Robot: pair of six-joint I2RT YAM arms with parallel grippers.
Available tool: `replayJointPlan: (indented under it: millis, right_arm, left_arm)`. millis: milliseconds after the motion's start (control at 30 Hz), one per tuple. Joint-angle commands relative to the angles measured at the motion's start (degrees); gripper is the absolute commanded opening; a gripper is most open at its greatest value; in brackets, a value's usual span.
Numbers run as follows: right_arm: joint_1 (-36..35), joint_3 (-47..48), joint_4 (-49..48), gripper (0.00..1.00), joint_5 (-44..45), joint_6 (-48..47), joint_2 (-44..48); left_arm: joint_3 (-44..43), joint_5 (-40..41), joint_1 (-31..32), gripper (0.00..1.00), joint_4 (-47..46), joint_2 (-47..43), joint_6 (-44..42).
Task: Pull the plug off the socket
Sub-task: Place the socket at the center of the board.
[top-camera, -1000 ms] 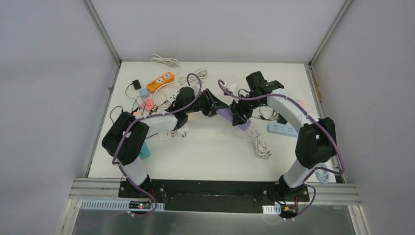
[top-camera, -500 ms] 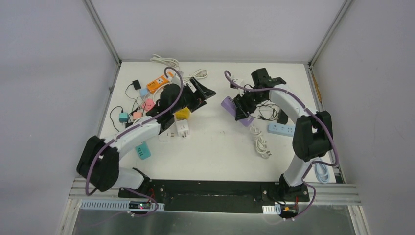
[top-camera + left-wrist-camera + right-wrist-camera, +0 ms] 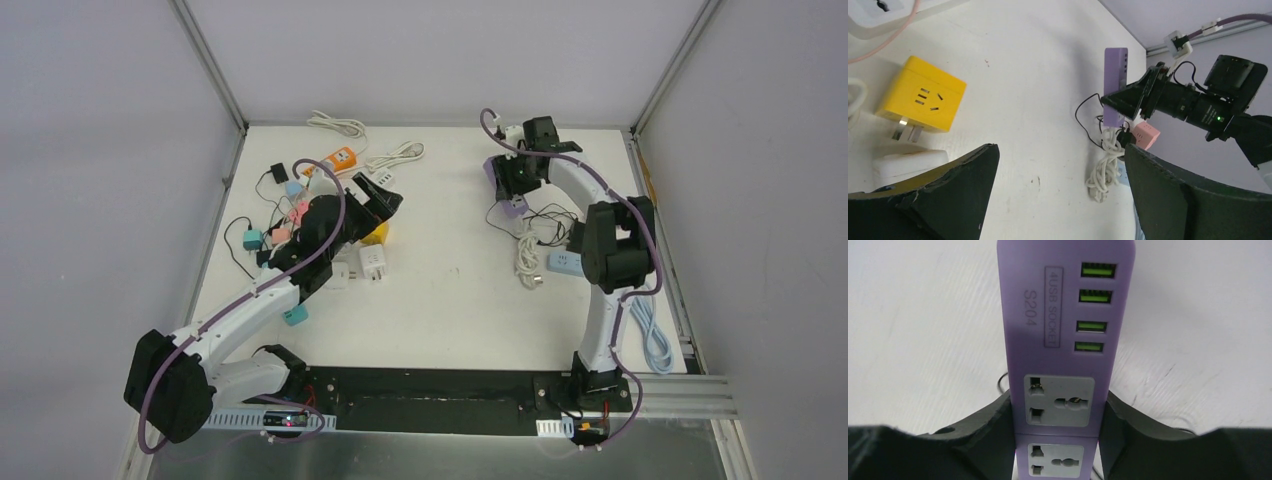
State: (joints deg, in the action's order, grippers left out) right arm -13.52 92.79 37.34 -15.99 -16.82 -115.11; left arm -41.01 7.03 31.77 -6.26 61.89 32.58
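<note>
The purple socket strip (image 3: 1065,340) is clamped between the jaws of my right gripper (image 3: 1058,410). It is held above the table at the back right (image 3: 514,206), and both grey outlets facing the right wrist camera are empty. A yellow cube plug (image 3: 923,102) with bare metal prongs lies on the table at left (image 3: 376,234). My left gripper (image 3: 1060,150) hovers just above and beside it (image 3: 385,200), jaws wide open with nothing between them. From the left wrist view the purple strip (image 3: 1115,85) shows far across the table.
A white adapter (image 3: 372,262), pink adapters (image 3: 298,212), an orange strip (image 3: 335,160) and a teal block (image 3: 293,315) crowd the left side. A coiled white cable (image 3: 528,262), a black wire tangle and a pale blue strip (image 3: 565,262) lie under the right arm.
My left gripper has opened and drawn back to the left, away from the purple strip. The right arm has carried the strip toward the back right corner.
</note>
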Motion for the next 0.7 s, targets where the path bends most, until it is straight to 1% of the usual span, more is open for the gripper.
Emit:
replayJointPlan:
  millis: [0,67,167,267,333,467,500,567,600,633,667]
  right_arm:
    - [-0.03,7.00,-9.45,0.01,10.42,8.85,-3.97]
    - [0.06,8.18,-9.92,0.04,11.83,10.97,-6.25]
    - [0.31,9.04,-10.58,0.12,12.67,13.30,-8.81]
    - [1.25,9.52,-10.62,0.23,11.70,14.18,-10.21]
    - [1.79,9.68,-10.48,0.34,10.61,14.14,-10.84]
    - [2.81,10.55,-9.08,0.69,8.36,13.40,-11.14]
    - [2.93,11.25,-8.15,0.72,8.22,13.22,-11.07]
    - [3.08,12.69,-5.69,0.72,8.22,13.22,-10.42]
    - [3.34,13.13,-4.82,0.80,8.12,12.53,-9.76]
    - [3.62,13.27,-4.03,0.97,6.72,11.33,-9.12]
    - [3.92,13.24,-3.48,0.99,6.22,10.92,-7.63]
  left_arm:
    - [-0.06,2.46,-0.48,0.99,-0.42,-1.66,-1.14]
    - [-0.47,2.04,-0.52,0.99,-0.37,-1.83,-0.51]
    - [-2.60,1.12,-0.78,0.99,1.54,-1.95,1.09]
    - [-6.58,1.18,-0.96,0.99,5.66,-1.79,3.54]
    - [-9.33,-0.23,-1.16,0.99,7.41,-1.45,5.05]
    - [-17.18,-1.96,-1.52,0.99,10.30,0.00,10.85]
    - [-19.79,-1.92,-1.53,0.99,11.72,0.39,12.46]
    - [-26.26,-0.94,-1.53,0.99,16.87,2.17,15.73]
    - [-30.26,-0.32,-1.52,0.99,19.65,3.18,16.65]
    - [-34.20,0.24,-1.53,0.99,22.45,4.21,17.69]
    - [-38.10,1.04,-1.49,0.99,25.26,5.44,18.74]
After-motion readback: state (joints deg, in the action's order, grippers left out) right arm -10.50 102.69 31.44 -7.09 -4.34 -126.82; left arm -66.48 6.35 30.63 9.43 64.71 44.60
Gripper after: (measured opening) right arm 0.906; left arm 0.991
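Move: The purple socket is still gripped in the right hand; the bare spot on the board it is bound for lies about 6 cm ahead, 2 cm to the right and 5 cm below. The white cord coil is roughly 10 cm back and 7 cm right, and the black adapter 5 cm back and 17 cm right. The blue socket is some 12 cm back and 16 cm right. From the left hand, that spot is about 17 cm ahead, 28 cm right and 19 cm down. The purple socket is carried forward about 6 cm by the right hand, then lowered some 5 cm onto the bare far part of the board, drifting slightly right and turning nearly 20 degrees clockwise. There the right fingers open wide, let go of its sides and start to lift. The empty left hand, fingers still wide, hovers at first, then rises about 14 cm, rolling some 15 degrees. ##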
